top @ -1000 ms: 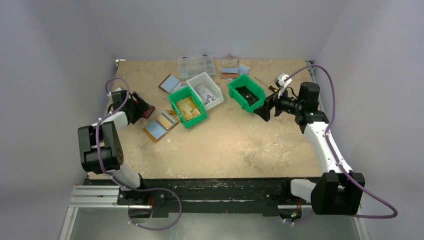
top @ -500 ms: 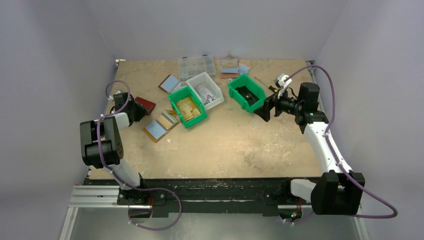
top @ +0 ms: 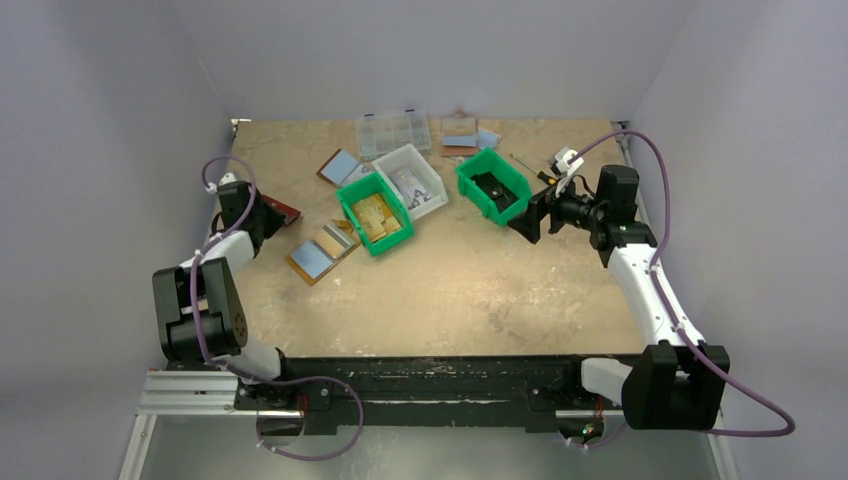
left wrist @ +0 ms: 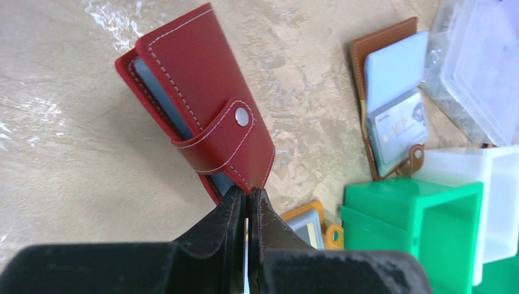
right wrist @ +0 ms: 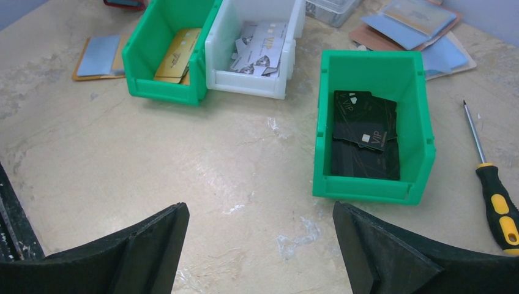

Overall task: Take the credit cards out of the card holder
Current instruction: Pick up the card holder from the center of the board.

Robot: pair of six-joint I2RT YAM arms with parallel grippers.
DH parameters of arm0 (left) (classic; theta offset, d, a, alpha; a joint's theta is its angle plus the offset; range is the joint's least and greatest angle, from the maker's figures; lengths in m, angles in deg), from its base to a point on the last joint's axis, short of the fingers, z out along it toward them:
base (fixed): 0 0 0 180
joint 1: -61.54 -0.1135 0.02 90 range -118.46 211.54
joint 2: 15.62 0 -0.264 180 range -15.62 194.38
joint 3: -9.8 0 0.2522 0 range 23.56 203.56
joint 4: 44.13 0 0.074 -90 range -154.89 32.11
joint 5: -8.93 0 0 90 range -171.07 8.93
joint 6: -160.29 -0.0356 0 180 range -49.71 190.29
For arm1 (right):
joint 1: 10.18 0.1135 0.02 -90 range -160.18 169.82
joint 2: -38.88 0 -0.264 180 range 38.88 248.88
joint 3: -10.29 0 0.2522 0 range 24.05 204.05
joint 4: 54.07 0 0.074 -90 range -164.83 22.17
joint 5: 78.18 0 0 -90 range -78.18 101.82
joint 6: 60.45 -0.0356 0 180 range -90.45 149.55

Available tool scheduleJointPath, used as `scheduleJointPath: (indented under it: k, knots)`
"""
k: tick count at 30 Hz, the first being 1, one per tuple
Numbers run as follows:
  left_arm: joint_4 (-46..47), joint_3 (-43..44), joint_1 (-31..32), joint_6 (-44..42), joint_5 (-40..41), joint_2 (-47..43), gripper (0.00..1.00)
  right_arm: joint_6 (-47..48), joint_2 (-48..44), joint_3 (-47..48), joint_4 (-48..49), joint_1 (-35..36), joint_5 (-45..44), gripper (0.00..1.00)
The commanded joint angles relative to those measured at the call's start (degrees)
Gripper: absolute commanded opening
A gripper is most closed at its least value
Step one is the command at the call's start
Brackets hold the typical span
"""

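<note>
The card holder point(left wrist: 196, 92) is a dark red wallet, folded shut with its snap strap fastened, held tilted above the table's left side point(top: 284, 211). A pale blue inner edge shows along its side. The credit cards are hidden inside it. My left gripper point(left wrist: 248, 195) is shut, its tips pinching the near corner of the card holder's top cover; in the top view it sits just left of the wallet point(top: 265, 215). My right gripper point(right wrist: 258, 208) hovers wide open over bare table, near the green bin of black cards point(top: 525, 222).
A green bin point(right wrist: 138, 61) holds gold cards, a white bin point(right wrist: 245, 86) pale cards, another green bin point(right wrist: 367, 184) black cards. A screwdriver point(right wrist: 496, 202) lies at the right. A brown bifold point(left wrist: 392, 104) and an orange one point(left wrist: 309, 220) lie open nearby.
The left gripper has closed from wide open onto the card holder's corner and drawn back toward the left wall; the wallet shifted slightly left with it. The right arm has not moved.
</note>
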Motion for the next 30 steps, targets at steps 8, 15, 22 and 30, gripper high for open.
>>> scheduleJointPath:
  k: [8,15,22,30]
  knots:
    - [-5.1,-0.29,-0.46,-9.39,-11.49,-18.02,0.0,1.37,-0.16,-0.48,0.35,-0.06,-0.23,0.99]
    - [-11.48,2.7,-0.41,-11.55,-25.66,-23.13,0.0,4.37,0.11,-0.46,-1.85,-0.06,0.16,0.99]
    - [-12.44,2.56,10.67,-11.6,-30.18,-30.23,0.0,10.51,-0.69,-0.68,-5.63,-0.07,4.74,0.99]
    - [-6.77,-4.35,28.51,-3.96,-26.89,-36.72,0.0,15.54,-3.1,-2.16,-7.92,-0.06,7.55,0.99]
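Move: The left hand already pinches the red card holder, its middle about 3 cm ahead and 1 cm left. The open middle of the table lies some 36 cm right and 16 cm back; the green gold-card bin is about 23 cm right and 2 cm ahead, the tan holder 10 cm right and 8 cm back. From the right hand, the red holder is roughly 57 cm left, 10 cm ahead and 15 cm below. Keeping its pinch, the left hand lifts the holder some 17 cm, swinging right and back, turning clockwise about 50°. ##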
